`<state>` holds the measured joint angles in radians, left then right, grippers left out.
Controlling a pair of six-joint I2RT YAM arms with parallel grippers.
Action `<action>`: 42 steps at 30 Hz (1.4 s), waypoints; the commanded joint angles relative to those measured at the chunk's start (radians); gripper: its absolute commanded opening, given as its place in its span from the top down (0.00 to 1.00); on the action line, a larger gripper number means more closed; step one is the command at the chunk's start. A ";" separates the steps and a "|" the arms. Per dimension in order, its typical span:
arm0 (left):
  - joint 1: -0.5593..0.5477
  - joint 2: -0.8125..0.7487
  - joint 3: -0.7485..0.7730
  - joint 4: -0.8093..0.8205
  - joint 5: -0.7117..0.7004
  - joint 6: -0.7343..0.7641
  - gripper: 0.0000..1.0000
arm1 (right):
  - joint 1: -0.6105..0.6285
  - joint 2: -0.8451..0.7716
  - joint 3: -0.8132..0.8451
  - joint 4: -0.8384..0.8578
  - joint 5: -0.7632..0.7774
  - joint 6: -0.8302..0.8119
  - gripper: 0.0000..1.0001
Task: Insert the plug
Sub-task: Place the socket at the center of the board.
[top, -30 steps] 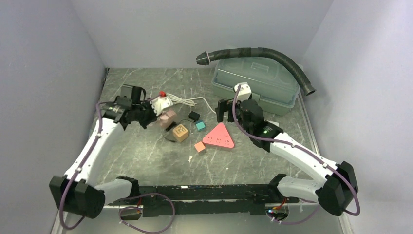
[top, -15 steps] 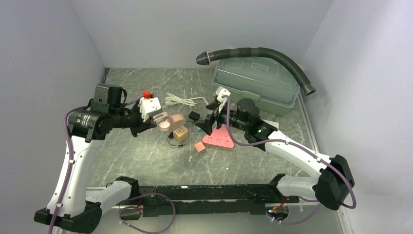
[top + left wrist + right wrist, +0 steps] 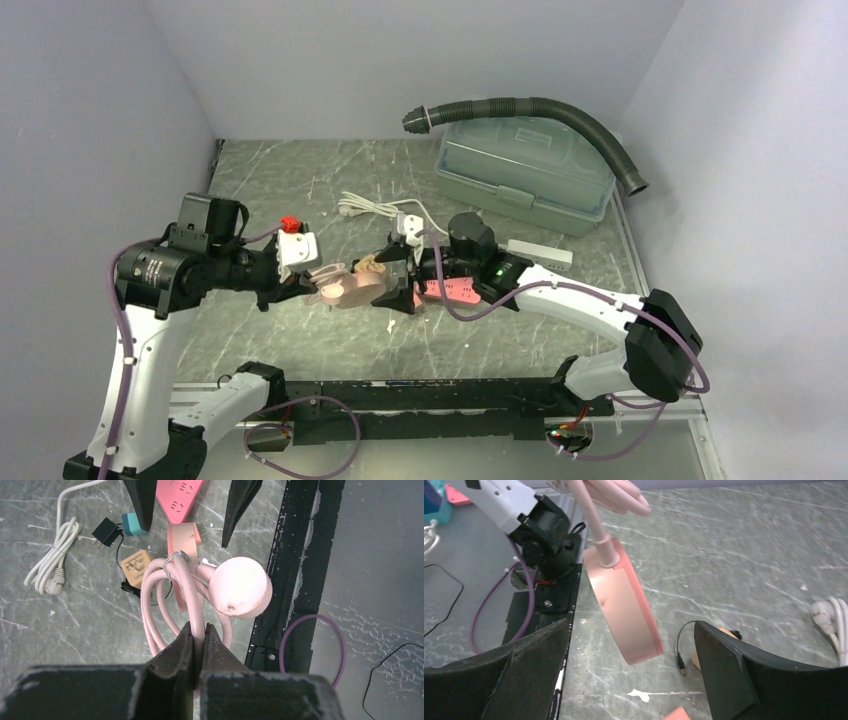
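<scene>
My left gripper (image 3: 198, 627) is shut on one loop of a coiled pink cable (image 3: 160, 587) and holds it above the table. A round pink plug body (image 3: 240, 586) hangs from the coil. In the top view the left gripper (image 3: 303, 283) and the pink bundle (image 3: 350, 287) are at centre-left. My right gripper (image 3: 398, 275) stands open just right of the bundle. In the right wrist view the pink disc (image 3: 624, 610) hangs between the wide-open fingers (image 3: 729, 675), touching neither. The pink triangular power strip (image 3: 458, 291) lies on the table under the right wrist.
A tan cube charger (image 3: 134, 562), a black adapter (image 3: 106, 531), a teal block (image 3: 131, 523) and a coiled white cord (image 3: 375, 207) lie nearby. A grey-green lidded box (image 3: 525, 170) with a black hose (image 3: 540, 105) stands at the back right. The black rail (image 3: 420, 395) runs along the near edge.
The left arm has lifted the pink cable bundle and carried it toward the front centre. The right arm has swung left, open, until its fingers straddle the hanging pink disc.
</scene>
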<state>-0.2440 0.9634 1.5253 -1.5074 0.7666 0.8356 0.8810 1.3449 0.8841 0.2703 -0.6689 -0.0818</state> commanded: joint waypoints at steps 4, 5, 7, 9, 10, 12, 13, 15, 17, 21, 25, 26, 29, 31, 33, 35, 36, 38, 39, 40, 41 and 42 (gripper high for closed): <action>-0.003 -0.035 -0.009 0.005 0.086 0.041 1.00 | 0.065 0.062 0.061 0.117 -0.048 0.010 0.00; -0.003 -0.039 -0.010 0.006 0.086 0.038 1.00 | 0.070 0.078 0.073 0.108 -0.050 0.010 0.02; -0.003 -0.047 -0.017 0.015 0.078 0.028 1.00 | 0.076 0.110 0.109 0.088 -0.063 0.016 0.14; -0.003 -0.063 -0.028 0.023 0.062 0.024 1.00 | 0.077 0.139 0.148 0.040 -0.086 0.023 0.39; -0.003 -0.073 -0.040 0.033 0.048 0.021 1.00 | 0.078 0.154 0.166 0.014 -0.102 0.023 0.52; -0.003 -0.098 -0.069 0.062 0.012 0.012 1.00 | 0.078 0.177 0.191 -0.042 -0.129 0.026 0.72; -0.003 -0.111 -0.087 0.084 -0.011 0.004 1.00 | 0.078 0.183 0.196 -0.060 -0.138 0.028 0.79; -0.003 -0.139 -0.132 0.137 -0.062 -0.006 1.00 | 0.080 0.176 0.182 -0.065 -0.136 0.045 0.82; -0.003 -0.166 -0.185 0.220 -0.127 -0.025 1.00 | 0.084 0.160 0.153 -0.050 -0.130 0.070 0.83; -0.003 -0.203 -0.272 0.328 -0.269 -0.044 0.43 | 0.087 0.164 0.154 -0.096 -0.124 0.115 1.00; -0.003 -0.231 -0.354 0.438 -0.404 -0.128 0.00 | 0.097 0.261 0.275 -0.245 -0.116 0.144 1.00; -0.003 -0.228 -0.357 0.454 -0.432 -0.156 0.00 | 0.098 0.301 0.319 -0.295 -0.122 0.145 1.00; -0.003 -0.190 -0.353 0.494 -0.514 -0.256 0.00 | 0.099 0.426 0.449 -0.419 -0.143 0.131 1.00; -0.003 -0.150 -0.340 0.518 -0.558 -0.314 0.00 | 0.099 0.502 0.539 -0.477 -0.151 0.122 1.00; -0.003 -0.112 -0.331 0.549 -0.611 -0.365 0.00 | 0.102 0.580 0.624 -0.519 -0.156 0.109 1.00; -0.002 -0.084 -0.328 0.565 -0.670 -0.396 0.00 | 0.104 0.641 0.697 -0.545 -0.156 0.104 1.00; -0.001 -0.070 -0.329 0.571 -0.716 -0.405 0.00 | 0.104 0.672 0.730 -0.558 -0.158 0.102 1.00; 0.001 -0.040 -0.334 0.585 -0.828 -0.419 0.00 | 0.104 0.735 0.797 -0.578 -0.164 0.104 1.00; 0.005 -0.026 -0.336 0.593 -0.910 -0.424 0.00 | 0.104 0.766 0.822 -0.586 -0.165 0.107 1.00; 0.020 -0.015 -0.337 0.600 -0.944 -0.423 0.00 | 0.104 0.795 0.847 -0.589 -0.169 0.110 1.00; 0.045 -0.010 -0.341 0.614 -0.959 -0.423 0.00 | 0.104 0.823 0.864 -0.589 -0.169 0.112 1.00; 0.079 -0.011 -0.343 0.627 -0.954 -0.422 0.00 | 0.102 0.847 0.880 -0.591 -0.167 0.115 1.00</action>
<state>-0.2295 0.9485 1.1637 -0.9909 -0.0273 0.4686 0.9718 2.1403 1.6608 -0.3119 -0.7876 0.0364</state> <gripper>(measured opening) 0.996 0.368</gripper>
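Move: The round pink socket hangs by its cord from the left hand, its middle about 6 cm to the left of the open right hand, 2 cm back and about level. The pink plug dangles 10 cm left, 4 cm back and slightly higher. Some 20 cm below the right hand stand the yellow cube, 11 cm ahead and 5 cm left, and the peach block, 5 cm ahead and 3 cm right. From the left hand the socket lies 10 cm right, 3 cm ahead and 7 cm lower. The socket's rim is pinched edge-on by the right hand, which reaches left and slightly back, closes, then lowers about 12 cm and carries on left, tipping its fingers some 35 degrees further down. Once that grip is made, the left hand opens, letting go of the cord, and draws off forward, left and down, turning 45 degrees counter-clockwise. ##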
